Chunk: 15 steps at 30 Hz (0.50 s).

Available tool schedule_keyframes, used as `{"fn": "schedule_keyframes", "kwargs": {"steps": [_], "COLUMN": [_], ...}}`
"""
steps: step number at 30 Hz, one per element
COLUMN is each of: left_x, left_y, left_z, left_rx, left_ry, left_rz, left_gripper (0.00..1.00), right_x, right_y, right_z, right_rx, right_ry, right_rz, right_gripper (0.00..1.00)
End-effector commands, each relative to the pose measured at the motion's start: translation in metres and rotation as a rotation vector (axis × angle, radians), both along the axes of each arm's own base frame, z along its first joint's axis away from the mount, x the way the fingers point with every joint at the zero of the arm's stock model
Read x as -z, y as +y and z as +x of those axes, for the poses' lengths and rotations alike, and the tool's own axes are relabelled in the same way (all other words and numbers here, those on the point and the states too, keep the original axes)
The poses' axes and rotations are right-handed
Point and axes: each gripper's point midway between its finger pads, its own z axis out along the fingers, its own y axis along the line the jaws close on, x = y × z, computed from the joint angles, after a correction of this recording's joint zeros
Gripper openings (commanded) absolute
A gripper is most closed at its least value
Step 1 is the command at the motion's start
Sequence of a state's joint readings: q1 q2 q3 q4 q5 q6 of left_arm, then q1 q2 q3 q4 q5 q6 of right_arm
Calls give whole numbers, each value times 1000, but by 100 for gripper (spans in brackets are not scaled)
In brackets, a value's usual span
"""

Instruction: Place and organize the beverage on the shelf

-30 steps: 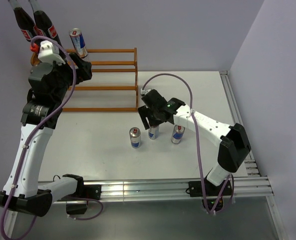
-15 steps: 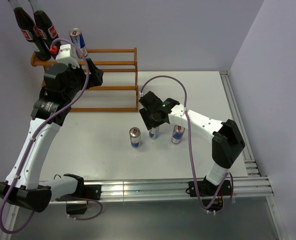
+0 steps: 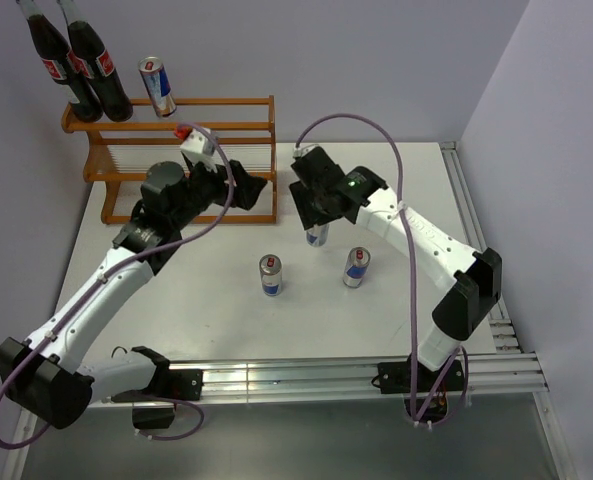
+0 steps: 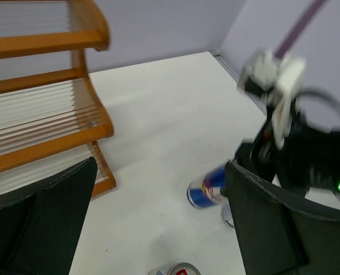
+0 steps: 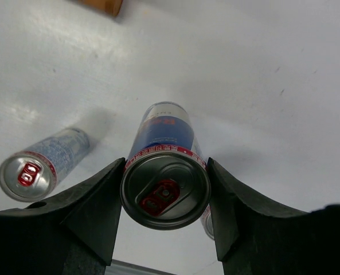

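The shelf [image 3: 186, 150] stands at the back left and fills the left of the left wrist view [image 4: 43, 103]. On its top tier stand two cola bottles [image 3: 51, 60] [image 3: 96, 62] and one blue-and-silver can [image 3: 157, 86]. My right gripper [image 3: 316, 215] [image 5: 165, 166] is shut on another can [image 3: 317, 235] [image 5: 165, 189] [image 4: 207, 190], gripped just under its rim and held off the table right of the shelf. Two more cans [image 3: 270, 275] [image 3: 355, 267] stand on the table. My left gripper [image 3: 251, 188] [image 4: 158, 189] hangs open and holds nothing by the shelf's right end.
The held can hangs between the shelf's right end post [image 3: 273, 160] and the two standing cans; the left one shows in the right wrist view [image 5: 40, 163]. A metal rail [image 3: 466, 220] borders the table on the right. Walls close off the back and right.
My right gripper shut on the middle can and lifted it back toward the shelf. My left arm swung from the shelf's left end across to its right end, still open.
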<state>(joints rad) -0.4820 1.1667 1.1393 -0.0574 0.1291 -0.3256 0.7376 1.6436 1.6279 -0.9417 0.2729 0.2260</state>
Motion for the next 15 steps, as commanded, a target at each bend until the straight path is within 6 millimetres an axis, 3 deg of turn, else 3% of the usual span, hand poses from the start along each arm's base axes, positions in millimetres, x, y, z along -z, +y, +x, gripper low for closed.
{"fn": "schedule_keyframes", "kwargs": {"steps": [1, 6, 8, 10, 11, 15], "left_x": [-44, -10, 9, 12, 22, 28], "left_y": [-24, -48, -54, -62, -64, -74], "left_z": [-27, -39, -39, -45, -47, -50], "left_rx": [181, 313, 338, 363, 372, 333], "left_ry": [-268, -329, -339, -390, -390, -466], "left_rz": [-56, 2, 42, 60, 75, 139], "left_gripper": [99, 100, 100, 99, 100, 100], "right_x": [-75, -115, -120, -128, -129, -132], "right_y": [-13, -10, -9, -7, -5, 2], "right_z": [9, 10, 9, 7, 6, -3], "right_rx": [38, 28, 21, 6, -6, -48], "right_ry": [-163, -211, -210, -209, -207, -197], "right_rz": [74, 127, 128, 142, 144, 161], "right_gripper": [22, 20, 19, 19, 18, 18]}}
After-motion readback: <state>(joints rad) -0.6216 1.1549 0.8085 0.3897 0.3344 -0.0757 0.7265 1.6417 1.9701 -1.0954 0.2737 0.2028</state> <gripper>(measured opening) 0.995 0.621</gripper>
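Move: The can held in the right fingers lies about 14 cm right of the left hand, some 4 cm ahead and 18 cm below it. From the right hand, the open left gripper it is being taken to is about 14 cm left, 3 cm nearer the base and 13 cm higher. Of the two cans still standing, one is 7 cm back and 10 cm left of the right hand, the other 5 cm back and 8 cm right, both about 13 cm below. The right fingers keep their grip near the top of the can and carry it almost straight up, about 10 cm, tipping up slightly. The left hand, wide open and touching nothing, closes in on that can by going right, down and back, some 10 cm in all, while its wrist swings clockwise and its fingers tip upward. ##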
